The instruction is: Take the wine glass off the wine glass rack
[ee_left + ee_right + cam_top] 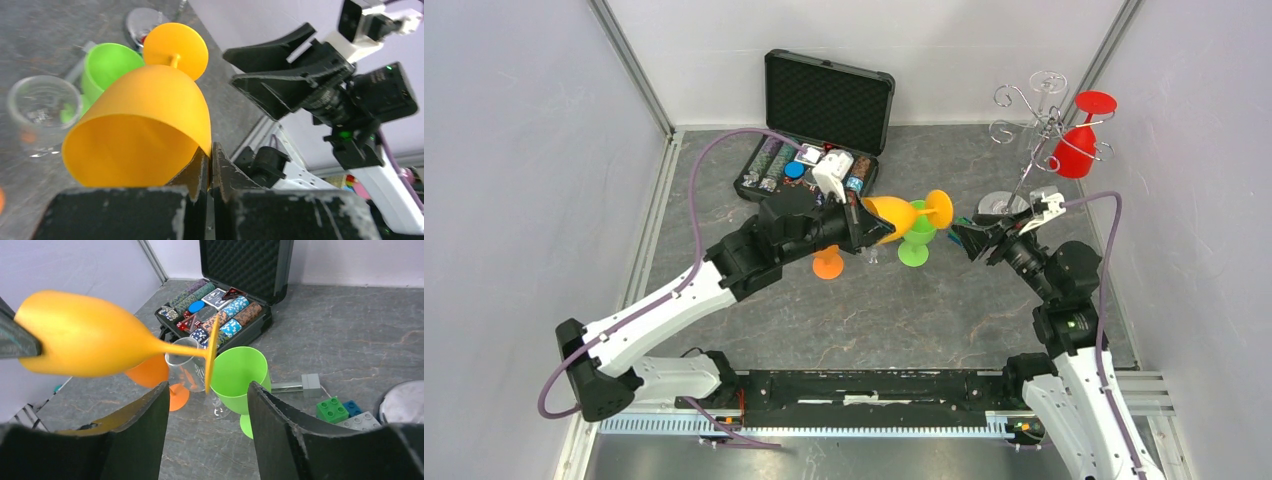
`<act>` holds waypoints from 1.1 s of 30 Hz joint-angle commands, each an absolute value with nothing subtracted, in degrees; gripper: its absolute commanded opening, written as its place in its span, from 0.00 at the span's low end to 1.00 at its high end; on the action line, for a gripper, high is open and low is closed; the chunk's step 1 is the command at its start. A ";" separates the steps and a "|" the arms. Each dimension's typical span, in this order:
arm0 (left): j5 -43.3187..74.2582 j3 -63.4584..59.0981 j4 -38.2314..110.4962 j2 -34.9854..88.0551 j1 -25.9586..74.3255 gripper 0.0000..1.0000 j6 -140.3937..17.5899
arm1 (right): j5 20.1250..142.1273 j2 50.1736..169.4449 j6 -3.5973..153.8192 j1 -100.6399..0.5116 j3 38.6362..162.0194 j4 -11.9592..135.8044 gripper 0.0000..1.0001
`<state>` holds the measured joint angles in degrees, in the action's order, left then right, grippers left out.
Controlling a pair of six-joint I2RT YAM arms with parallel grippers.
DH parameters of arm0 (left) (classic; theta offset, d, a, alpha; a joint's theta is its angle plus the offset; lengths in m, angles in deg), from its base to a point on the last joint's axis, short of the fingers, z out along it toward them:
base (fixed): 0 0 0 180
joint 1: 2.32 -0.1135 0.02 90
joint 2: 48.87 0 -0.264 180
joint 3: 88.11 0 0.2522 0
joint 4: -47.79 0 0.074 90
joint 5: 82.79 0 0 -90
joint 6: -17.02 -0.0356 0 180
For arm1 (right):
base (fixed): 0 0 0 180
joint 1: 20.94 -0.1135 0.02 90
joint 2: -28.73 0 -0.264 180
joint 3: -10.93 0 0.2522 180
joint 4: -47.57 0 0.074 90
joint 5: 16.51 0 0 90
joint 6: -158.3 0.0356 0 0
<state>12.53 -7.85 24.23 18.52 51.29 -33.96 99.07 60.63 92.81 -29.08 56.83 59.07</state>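
Note:
A yellow-orange wine glass [894, 215] lies sideways in the air over the middle of the table, its foot [939, 208] pointing right. My left gripper [869, 228] is shut on the rim of its bowl [150, 120], one finger inside and one outside. My right gripper [959, 232] stands open just right of the foot, with nothing between its fingers [145, 415]. The wine glass rack [1044, 125], chrome wire on a shiny disc base, stands at the back right. A red wine glass [1079, 145] hangs upside down from it.
Under the held glass stand a green glass [916, 238], an orange glass [150, 372] and a clear glass [187, 365]. An open black case [824, 110] of poker chips sits at the back. Lego bricks [332, 409] lie near the rack's base [402, 402].

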 commanded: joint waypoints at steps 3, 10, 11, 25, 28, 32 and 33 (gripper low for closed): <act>-6.93 0.08 6.93 13.89 51.51 0.02 -43.83 | 98.20 59.77 89.54 -29.25 60.90 61.15 0.79; -33.75 2.66 -9.68 10.00 48.92 0.02 -46.72 | 96.51 59.32 88.03 -29.26 61.81 65.27 0.91; -33.24 2.58 -11.22 9.61 46.80 0.02 -46.94 | 96.11 59.24 88.06 -29.26 61.62 65.40 0.91; -9.67 0.67 -21.22 18.64 23.33 0.03 -54.16 | 93.93 59.24 85.78 -29.28 61.26 68.68 0.91; -4.19 1.73 -23.52 22.93 22.53 0.07 -56.17 | 93.36 59.10 84.81 -29.25 61.26 69.35 0.91; 2.11 1.68 -24.32 27.65 22.46 0.09 -57.42 | 93.09 58.90 84.01 -29.26 60.86 70.03 0.91; 3.31 1.59 -24.25 28.50 22.45 0.08 -57.51 | 93.08 58.83 83.94 -29.24 60.67 70.03 0.91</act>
<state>-4.67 -0.79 -22.66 26.26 22.63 -53.41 94.13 59.49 85.73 -29.08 59.59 70.32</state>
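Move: Left of the orange glass is the free patch of table for the yellow glass, which the left hand already holds by its rim: about 24 cm left, 9 ahead and some 32 below that hand. The orange glass is 12 cm left and 10 ahead, the clear glass 1 left and 12 ahead, the chip case 15 left and 28 ahead. From the right hand the patch is about 40 cm left, 4 ahead. Swinging some 25 cm left and about 7 forward, the left hand carries the yellow glass across to the free side of the orange glass, then sinks about 15 cm towards the table. It keeps its pinch on the rim while the wrist turns counter-clockwise and rolls some 50 degrees, left side up, bringing the foot downwards. The right hand, already clear of the glass, opens wider and sinks about 2 cm. ##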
